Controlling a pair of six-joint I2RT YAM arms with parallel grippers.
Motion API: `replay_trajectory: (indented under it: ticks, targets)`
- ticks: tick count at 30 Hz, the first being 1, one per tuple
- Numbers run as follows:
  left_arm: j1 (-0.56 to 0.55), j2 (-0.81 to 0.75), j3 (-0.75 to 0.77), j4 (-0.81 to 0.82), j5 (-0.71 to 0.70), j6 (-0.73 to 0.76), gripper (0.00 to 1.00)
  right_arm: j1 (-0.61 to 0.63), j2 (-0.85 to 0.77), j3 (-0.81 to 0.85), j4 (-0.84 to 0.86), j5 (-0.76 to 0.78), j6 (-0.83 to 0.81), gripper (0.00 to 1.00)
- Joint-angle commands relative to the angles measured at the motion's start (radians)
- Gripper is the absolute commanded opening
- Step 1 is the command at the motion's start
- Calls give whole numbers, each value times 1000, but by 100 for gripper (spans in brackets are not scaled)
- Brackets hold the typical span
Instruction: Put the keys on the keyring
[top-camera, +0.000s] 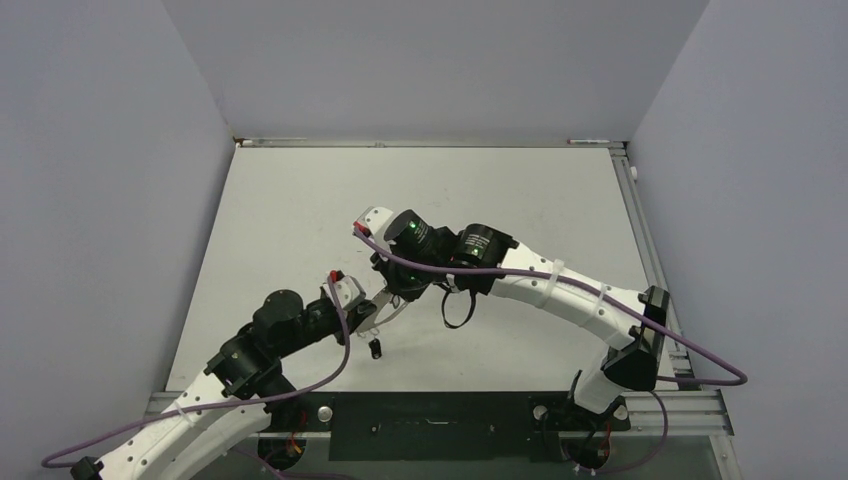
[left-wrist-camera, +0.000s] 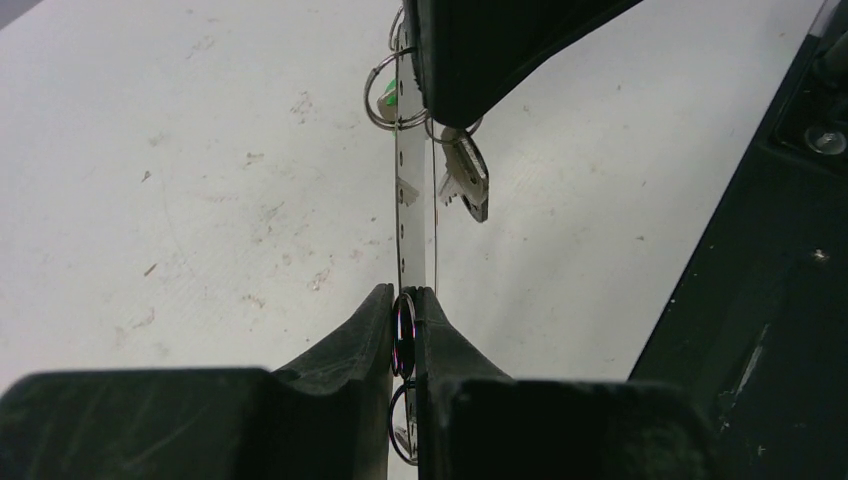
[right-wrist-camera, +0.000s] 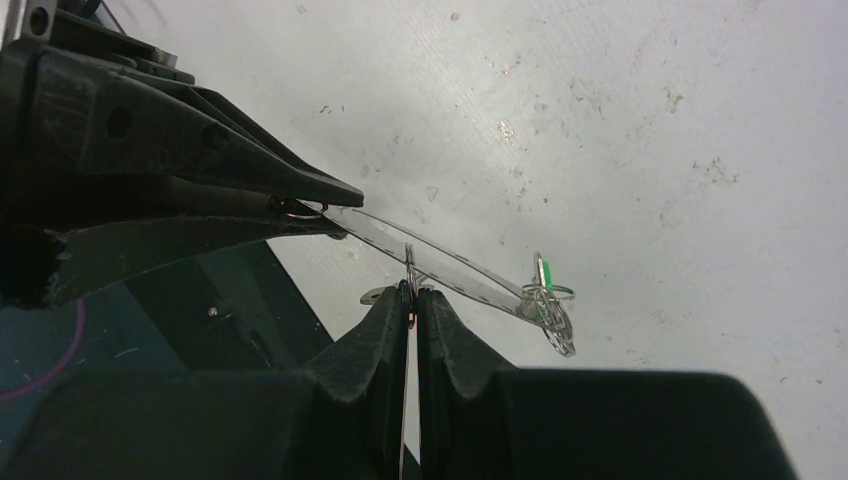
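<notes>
My left gripper (left-wrist-camera: 405, 300) is shut on a dark, iridescent keyring (left-wrist-camera: 403, 335) at one end of a flat silvery strip (left-wrist-camera: 411, 215). The strip runs up to a cluster of silver rings with a green tag (left-wrist-camera: 385, 98), beside my right gripper (left-wrist-camera: 450, 70). A small silvery key (left-wrist-camera: 466, 176) hangs just under that gripper. In the right wrist view my right gripper (right-wrist-camera: 412, 290) is shut on thin metal that looks like the key's top, right against the strip (right-wrist-camera: 450, 268). From above, both grippers (top-camera: 385, 303) meet in mid-table.
A small dark object (top-camera: 375, 348) hangs over the white table (top-camera: 300, 210) just in front of the grippers. A black strap loop (top-camera: 457, 312) hangs under the right arm. Grey walls close in three sides, and a metal rail (top-camera: 690, 400) lines the near edge.
</notes>
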Motion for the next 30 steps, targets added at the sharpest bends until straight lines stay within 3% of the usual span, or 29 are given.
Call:
replay_trajectory:
  ticks: [1, 8, 12, 17, 21, 26, 30]
  targets:
    - [-8, -4, 80, 26, -113, 28, 0, -28, 21, 1, -23, -24, 65, 5]
    - [-9, 7, 87, -4, -154, 32, 0, -34, 68, -16, -40, -7, 89, 5]
    - [-9, 4, 87, -11, -137, 17, 0, -34, 86, -13, -60, 76, 85, 5]
    - [-10, 42, 100, -43, -189, 22, 0, -40, 106, -12, -67, -7, 119, 5]
    - [-9, 52, 103, -51, -225, 23, 14, -44, 130, -27, -71, -65, 135, 5]
    - [-9, 20, 102, -66, -236, -10, 46, -46, 155, -33, -94, -78, 129, 5]
    - [-9, -38, 108, -79, -238, -60, 57, -52, 166, -37, -102, -87, 124, 5]
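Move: Both hands hold rings of the metal keyring plate above the bare table, the left hand with about 16 cm to the table straight below it and the right hand with about 22 cm. From the left hand, the plate's middle lies some 7 cm to the right and 2 cm ahead, about level. It is roughly 2 cm ahead of and 5 cm below the right hand. The black key fob dangles about 9 cm below the left hand, 1 cm back and 1 cm to the right. Down goes the right hand, about 9 cm towards the table and fastest near the end, its fingertips tilting steeper by some 20 degrees while they keep their pinch on the ring. The left hand sinks about 3 cm with it, drifting left and slightly forward, then opens its fingers to let go of its ring and rises back about 3 cm, clear of the plate. ##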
